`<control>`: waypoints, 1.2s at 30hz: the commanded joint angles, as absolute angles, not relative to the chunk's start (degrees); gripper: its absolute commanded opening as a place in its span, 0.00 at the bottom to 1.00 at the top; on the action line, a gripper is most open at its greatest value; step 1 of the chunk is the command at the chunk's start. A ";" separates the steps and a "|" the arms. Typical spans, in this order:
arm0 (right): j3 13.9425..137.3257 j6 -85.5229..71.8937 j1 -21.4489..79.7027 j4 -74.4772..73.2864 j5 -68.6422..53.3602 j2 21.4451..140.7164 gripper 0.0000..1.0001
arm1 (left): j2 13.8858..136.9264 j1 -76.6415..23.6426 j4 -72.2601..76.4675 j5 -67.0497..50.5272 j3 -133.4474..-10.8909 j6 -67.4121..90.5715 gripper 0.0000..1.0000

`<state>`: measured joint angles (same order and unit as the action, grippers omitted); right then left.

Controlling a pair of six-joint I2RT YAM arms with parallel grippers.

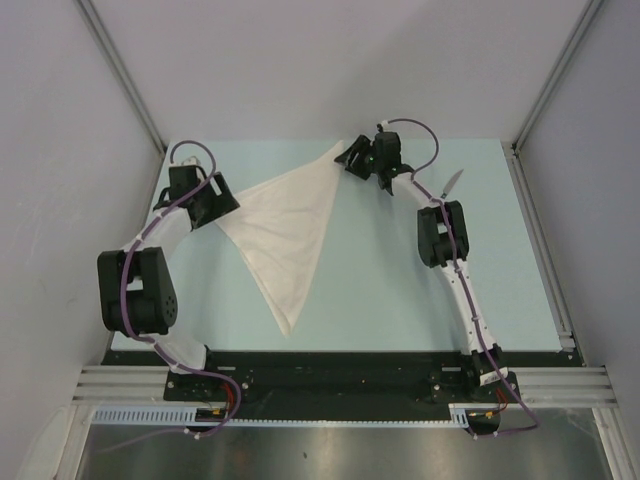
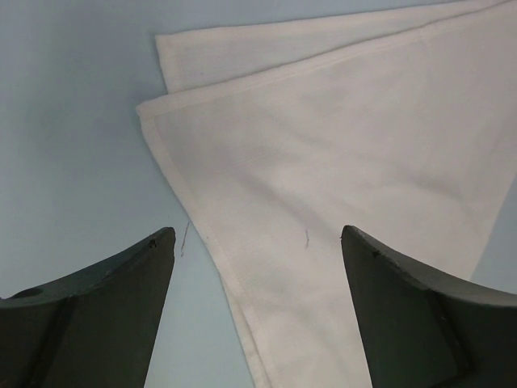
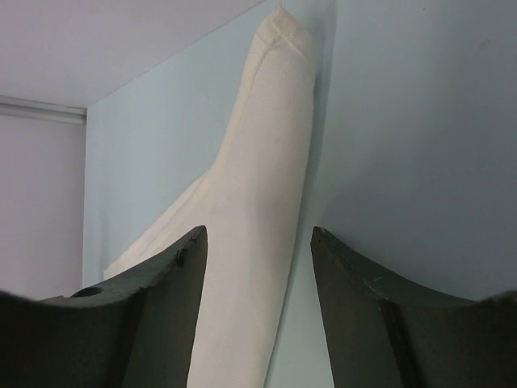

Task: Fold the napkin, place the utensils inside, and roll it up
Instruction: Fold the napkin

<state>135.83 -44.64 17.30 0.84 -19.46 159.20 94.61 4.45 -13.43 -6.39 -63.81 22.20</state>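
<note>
The white napkin (image 1: 285, 225) lies on the pale blue table (image 1: 380, 280), folded into a triangle with its long point toward the near edge. My left gripper (image 1: 221, 209) is at its left corner. In the left wrist view that gripper (image 2: 257, 234) stands open over the napkin (image 2: 339, 162), whose two layered corners sit slightly offset. My right gripper (image 1: 348, 158) is at the far corner. It is closing (image 3: 258, 231), and the napkin (image 3: 258, 194) runs between its fingers, with a gap at the right finger. The knife (image 1: 452, 183) lies right of the right arm, partly hidden by it.
Grey walls with metal rails (image 1: 120, 70) enclose the table on the left, right and back. The arm bases sit on a black bar (image 1: 340, 375) along the near edge. The right arm's forearm (image 1: 465, 290) stretches over the table's right side.
</note>
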 commanded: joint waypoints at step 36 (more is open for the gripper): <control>142.48 -53.79 17.58 -7.39 -18.90 165.94 0.00 | 85.08 9.14 -8.09 -17.75 -63.11 28.65 0.91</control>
<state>142.43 -53.54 17.78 -4.40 -18.37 163.94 87.37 8.14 -10.46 -15.77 -63.66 27.24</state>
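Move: Under the right hand's open fingers lies the folded napkin's right edge, level with them fore and aft, about 1 cm to their left and 2 cm below. The napkin's far corner is some 7 cm ahead and level sideways; the knife lies roughly 27 cm to the right of this hand and 8 cm back. From the left hand the same edge is about 20 cm ahead, 28 cm to the right and 8 cm lower. Sinking about 2 cm onto the napkin's right edge just short of its far corner, the right hand edges slightly left, tips its fingers down a little and closes them from just over half open to almost shut, pinching the cloth. The open, empty left hand lifts some 6 cm away from the napkin, its fingers tilting up about 10 degrees. ##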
